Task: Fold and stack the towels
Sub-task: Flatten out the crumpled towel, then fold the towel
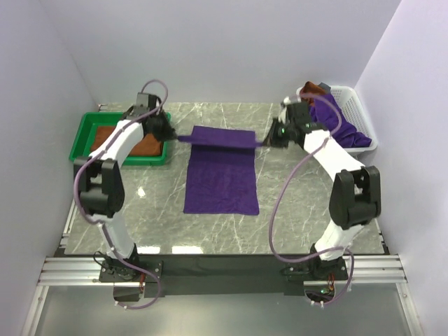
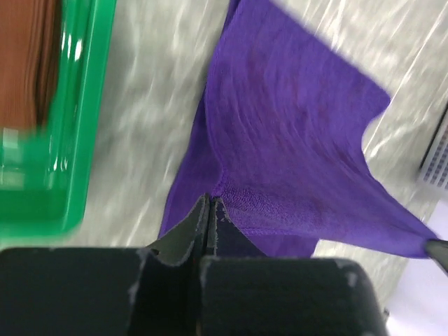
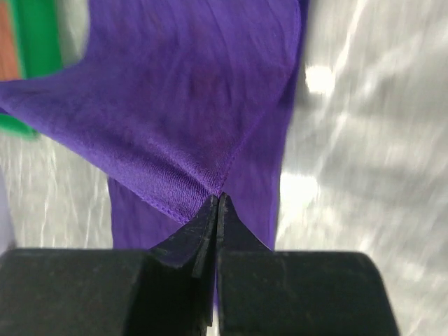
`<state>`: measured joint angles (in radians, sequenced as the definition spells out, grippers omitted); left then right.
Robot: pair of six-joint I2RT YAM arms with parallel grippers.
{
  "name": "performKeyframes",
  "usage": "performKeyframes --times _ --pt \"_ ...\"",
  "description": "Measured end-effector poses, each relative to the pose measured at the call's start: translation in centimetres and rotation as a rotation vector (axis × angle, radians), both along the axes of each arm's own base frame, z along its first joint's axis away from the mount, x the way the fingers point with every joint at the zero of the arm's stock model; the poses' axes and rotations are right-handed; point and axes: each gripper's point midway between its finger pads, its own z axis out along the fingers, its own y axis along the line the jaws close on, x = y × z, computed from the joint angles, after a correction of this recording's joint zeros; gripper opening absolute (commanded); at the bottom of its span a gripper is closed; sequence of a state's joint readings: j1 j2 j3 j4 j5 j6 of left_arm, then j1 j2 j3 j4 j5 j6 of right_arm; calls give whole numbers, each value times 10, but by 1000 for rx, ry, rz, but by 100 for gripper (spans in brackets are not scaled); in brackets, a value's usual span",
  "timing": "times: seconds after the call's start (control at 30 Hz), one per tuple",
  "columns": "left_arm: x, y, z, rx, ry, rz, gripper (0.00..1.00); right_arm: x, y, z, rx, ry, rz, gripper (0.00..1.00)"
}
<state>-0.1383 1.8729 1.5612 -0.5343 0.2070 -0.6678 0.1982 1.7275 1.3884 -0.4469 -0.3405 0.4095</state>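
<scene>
A purple towel [image 1: 220,171] lies on the marble table, its far edge lifted and stretched between both grippers. My left gripper [image 1: 176,136] is shut on the towel's far left corner [image 2: 218,192]. On the far right corner [image 3: 222,189] my right gripper [image 1: 269,140] is shut. The raised strip [image 1: 224,137] hangs above the rest of the cloth, which stays flat toward the near side. A rust-brown towel [image 1: 136,143] rests in the green tray [image 1: 82,133] at the left. More purple and brown towels [image 1: 334,119] are heaped in the white basket [image 1: 353,105] at the back right.
The green tray's rim [image 2: 84,126] is close beside the left gripper. The white basket stands right behind the right arm. Bare marble [image 1: 301,203] surrounds the spread towel. White walls close in the back and both sides.
</scene>
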Motion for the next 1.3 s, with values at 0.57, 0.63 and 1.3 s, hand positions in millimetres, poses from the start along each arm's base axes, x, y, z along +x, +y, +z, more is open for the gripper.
performKeyframes --times 0.57,0.63,1.3 --pt "-113 3 -28 -55 149 -17 0 -92 -1 -26 88 138 2 0" --pt "-111 3 -22 -56 143 -17 0 -87 -1 -17 86 120 -2 0" --pt "-225 -16 -98 -57 254 -18 1 -197 -6 -114 40 310 8 0"
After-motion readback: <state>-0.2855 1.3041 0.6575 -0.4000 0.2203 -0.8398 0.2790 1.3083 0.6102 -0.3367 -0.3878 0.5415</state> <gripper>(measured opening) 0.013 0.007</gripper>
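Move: Both hands hold the raised edge of the purple towel, its corners about 30 cm apart. The towel's near edge lies on the table about 13 cm lower; its middle is some 26 cm back and 15 cm right of the left hand, and 23 cm back and 15 cm left of the right. The green tray is about 21 cm to the left hand's left, roughly level with it; the white basket is 27 cm right of the right hand and 11 cm farther out. Back towards the base, the two hands draw the pinched edge over the lying part of the purple towel for about 10 cm, nearly halt and lift some 5 cm, then sweep back and steeply down towards the near edge. In all they travel roughly 20 cm back and 10 cm down, fingers shut on the corners and tipping 15 to 20 degrees further downward. ##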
